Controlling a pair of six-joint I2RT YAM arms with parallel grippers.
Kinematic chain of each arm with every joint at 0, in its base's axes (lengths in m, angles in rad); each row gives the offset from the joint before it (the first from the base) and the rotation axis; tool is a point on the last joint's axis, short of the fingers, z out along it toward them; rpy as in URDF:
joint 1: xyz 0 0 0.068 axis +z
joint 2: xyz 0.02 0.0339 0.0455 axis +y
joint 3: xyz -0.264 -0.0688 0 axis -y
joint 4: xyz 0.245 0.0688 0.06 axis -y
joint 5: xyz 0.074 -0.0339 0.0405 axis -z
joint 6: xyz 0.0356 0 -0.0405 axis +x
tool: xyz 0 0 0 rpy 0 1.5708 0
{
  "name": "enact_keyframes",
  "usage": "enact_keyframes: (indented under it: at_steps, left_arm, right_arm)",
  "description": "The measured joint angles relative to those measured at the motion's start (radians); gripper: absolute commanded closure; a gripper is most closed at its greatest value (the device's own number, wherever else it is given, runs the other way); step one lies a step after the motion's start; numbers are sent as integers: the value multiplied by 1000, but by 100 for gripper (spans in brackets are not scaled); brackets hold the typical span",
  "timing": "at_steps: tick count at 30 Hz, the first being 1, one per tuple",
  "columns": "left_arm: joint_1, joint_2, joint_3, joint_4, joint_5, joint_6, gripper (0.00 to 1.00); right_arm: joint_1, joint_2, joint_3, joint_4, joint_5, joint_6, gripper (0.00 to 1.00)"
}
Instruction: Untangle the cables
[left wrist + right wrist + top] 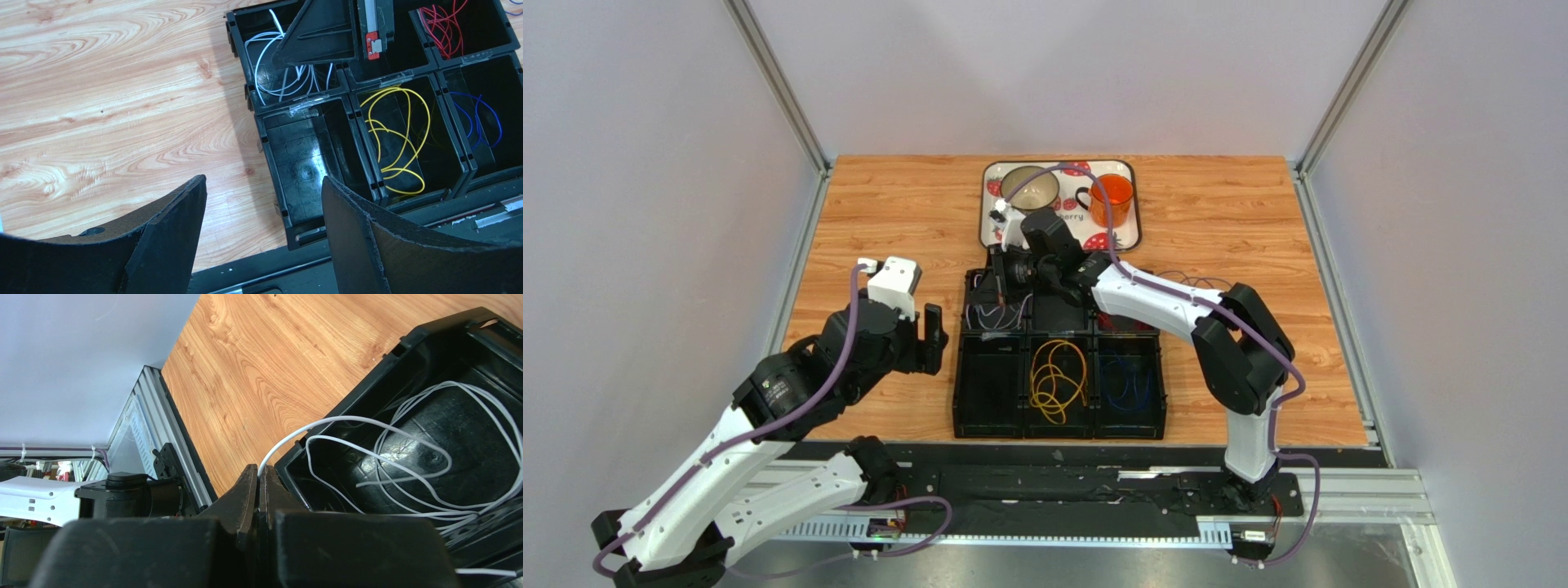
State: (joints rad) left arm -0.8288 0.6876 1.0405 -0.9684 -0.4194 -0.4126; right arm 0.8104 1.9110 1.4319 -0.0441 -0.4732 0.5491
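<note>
A black six-compartment bin [955, 368] holds the cables. The white cable [265, 61] lies coiled in the back left compartment, the yellow cable [399, 135] in the front middle, the blue cable [482, 119] in the front right and the red cable [448, 24] in the back right. My right gripper [258, 470] hangs over the back left compartment, shut on one end of the white cable [368, 447], which loops down into the bin [430, 337]. My left gripper [263, 184] hovers open at the bin's front left corner with nothing between its fingers.
A strawberry-print tray [1129, 233] stands at the back of the wooden table, carrying a metal bowl [1028, 186] and an orange cup [1113, 194]. A black and aluminium rail [1075, 490] runs along the near edge. White walls enclose the table on both sides.
</note>
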Motion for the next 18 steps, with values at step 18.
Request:
enact_keyframes:
  at_steps: [18]
  left_arm:
    - [0,-1,0,0,0,0,23]
  right_arm:
    - [5,165,169,-114,152,-1,100]
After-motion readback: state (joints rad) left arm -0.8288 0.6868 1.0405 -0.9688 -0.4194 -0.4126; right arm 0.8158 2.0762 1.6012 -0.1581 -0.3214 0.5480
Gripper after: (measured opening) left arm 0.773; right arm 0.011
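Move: The white cable, one strand still pinched in the right fingers, has its other loops in the far-left compartment, centred about 6 cm ahead of the right hand, 3 cm left and 13 cm below. The empty far-middle compartment is 12 cm to the right of that one; the yellow cable's compartment lies roughly 10 cm back and 9 cm right of this hand. From the left hand, the white-cable compartment is about 17 cm ahead, 10 cm right and well below. The white cable's strand stays pinched between the right hand's shut fingers and is carried forward about 4 cm over its compartment. The hand rises barely a centimetre on the way, then sinks some 5 cm towards the compartment, its fingertips tipping down and swinging clockwise by roughly 10 degrees in all. ##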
